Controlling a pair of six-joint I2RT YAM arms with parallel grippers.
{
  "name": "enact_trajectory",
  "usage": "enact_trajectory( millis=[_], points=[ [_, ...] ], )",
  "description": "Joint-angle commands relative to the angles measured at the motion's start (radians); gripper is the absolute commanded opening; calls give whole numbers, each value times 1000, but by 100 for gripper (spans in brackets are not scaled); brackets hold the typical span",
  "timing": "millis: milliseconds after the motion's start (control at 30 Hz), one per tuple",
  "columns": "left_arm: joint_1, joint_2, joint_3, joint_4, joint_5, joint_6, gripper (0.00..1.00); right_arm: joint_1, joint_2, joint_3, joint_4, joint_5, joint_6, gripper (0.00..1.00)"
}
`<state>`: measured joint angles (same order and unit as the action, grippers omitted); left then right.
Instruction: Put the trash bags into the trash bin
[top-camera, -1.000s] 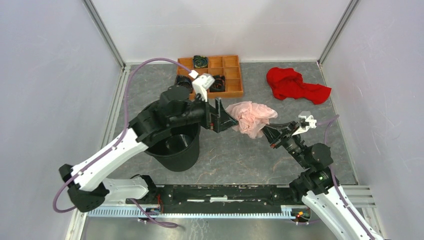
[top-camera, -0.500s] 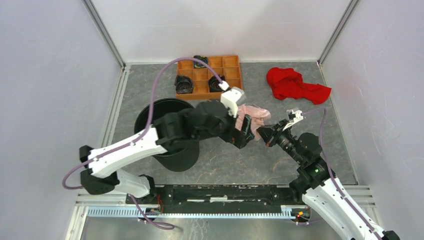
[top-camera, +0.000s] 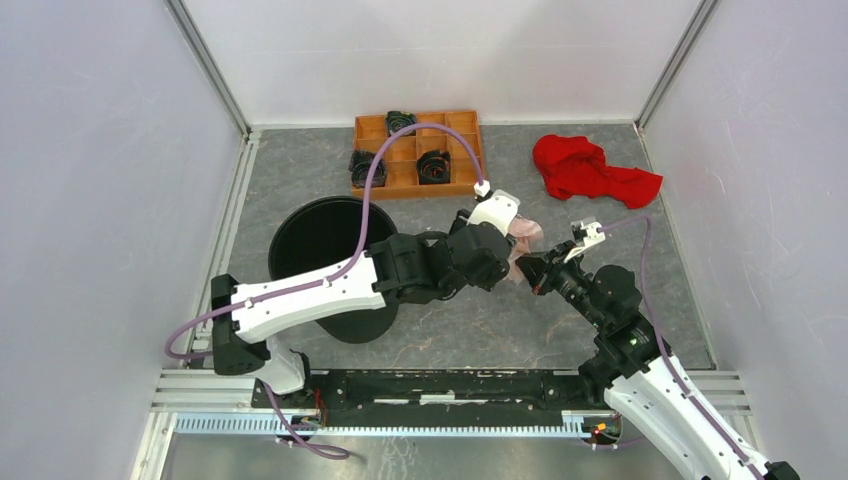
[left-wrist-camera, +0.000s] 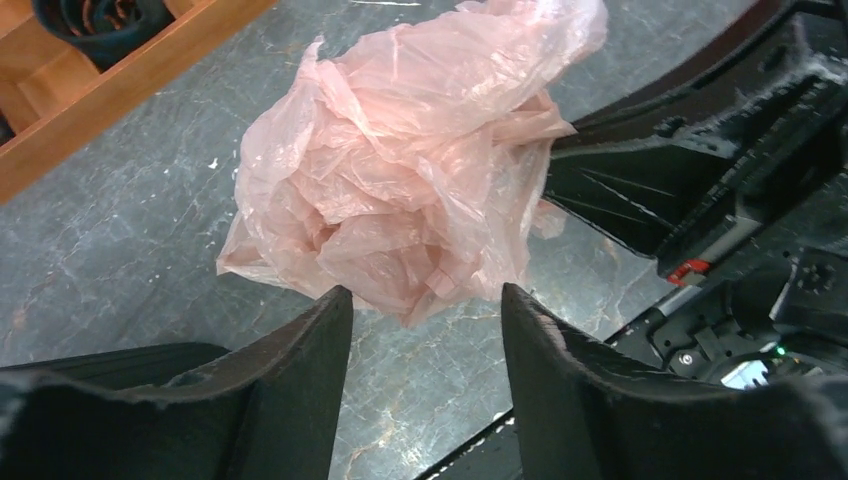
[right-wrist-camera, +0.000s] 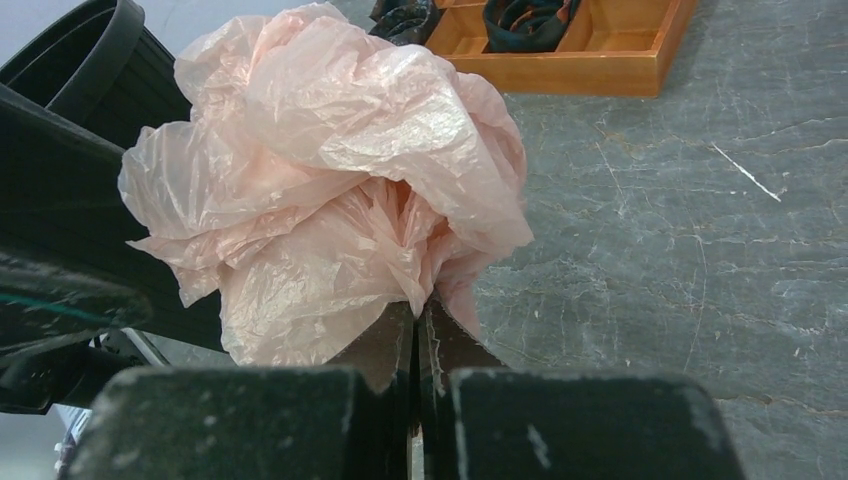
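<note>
The crumpled pale pink trash bag (right-wrist-camera: 340, 190) hangs bunched above the table, pinched at its lower edge by my right gripper (right-wrist-camera: 418, 315), which is shut on it. In the left wrist view the bag (left-wrist-camera: 410, 170) sits just ahead of my open left gripper (left-wrist-camera: 425, 300), with the film's lower edge level with the fingertips and nothing between them. From above, only a bit of the bag (top-camera: 527, 235) shows beside the left wrist. The round black trash bin (top-camera: 300, 225) stands at the left, partly under the left arm.
An orange compartment tray (top-camera: 418, 155) with dark coiled items stands at the back. A bright red cloth (top-camera: 590, 170) lies at the back right. The left arm (top-camera: 400, 270) stretches across the table from the bin to the right gripper (top-camera: 530, 270).
My left arm has moved slightly right and down beside the bag. The right gripper has kept hold of the bag and lowered it slightly.
</note>
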<state>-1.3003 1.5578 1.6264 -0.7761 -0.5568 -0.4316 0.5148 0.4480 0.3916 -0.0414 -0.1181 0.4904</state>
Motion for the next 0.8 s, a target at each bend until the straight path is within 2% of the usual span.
enact_trajectory(
  millis=[0,233,267,333,467,533,633,700,767],
  points=[
    [-4,42,67,-2,-82,47,58,-1,-4,33,12,17,-28,1],
    [-5,124,111,-71,-173,37,57,-2,-10,44,-1,8,-30,1],
    [-5,131,118,-87,-197,36,46,-2,-12,43,-3,6,-30,1],
    [-5,142,133,-113,-235,32,33,-1,-16,42,-13,8,-37,1],
    [-4,132,162,-141,-256,26,13,-1,-18,33,-39,16,-63,3],
    [-5,104,163,-140,-228,24,5,0,-13,17,-53,35,-99,7],
    [-2,58,160,-136,-157,24,2,-1,10,-18,-92,135,-160,10],
    [3,21,148,-120,-78,17,2,-2,48,-36,-104,197,-192,21],
    [19,-24,119,-81,14,7,2,-2,109,-41,-103,191,-216,29]
  ],
)
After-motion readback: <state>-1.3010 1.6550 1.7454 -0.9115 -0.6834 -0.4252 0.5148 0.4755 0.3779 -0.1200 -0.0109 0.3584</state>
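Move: The pink bag hangs from the closed right fingers, its middle about 4 cm ahead, 4 cm to the right and 4 cm below the left hand; from the right hand it lies about 3 cm ahead, 4 cm left and 3 cm higher. From the left hand, the trash bin's middle is roughly 30 cm left, 2 cm ahead and 15 cm lower, and the wooden tray some 33 cm ahead, 16 cm left and 26 cm lower. Bring the left gripper forward and down about 3 cm onto the pink bag, rolling it some 10 degrees so its left side rises, then shut the half-open fingers to pinch the bag and ease back up about 2 cm. Hold the right hand nearly still until the left has closed, then part its fingers slightly while sinking about 3 cm and easing right. ##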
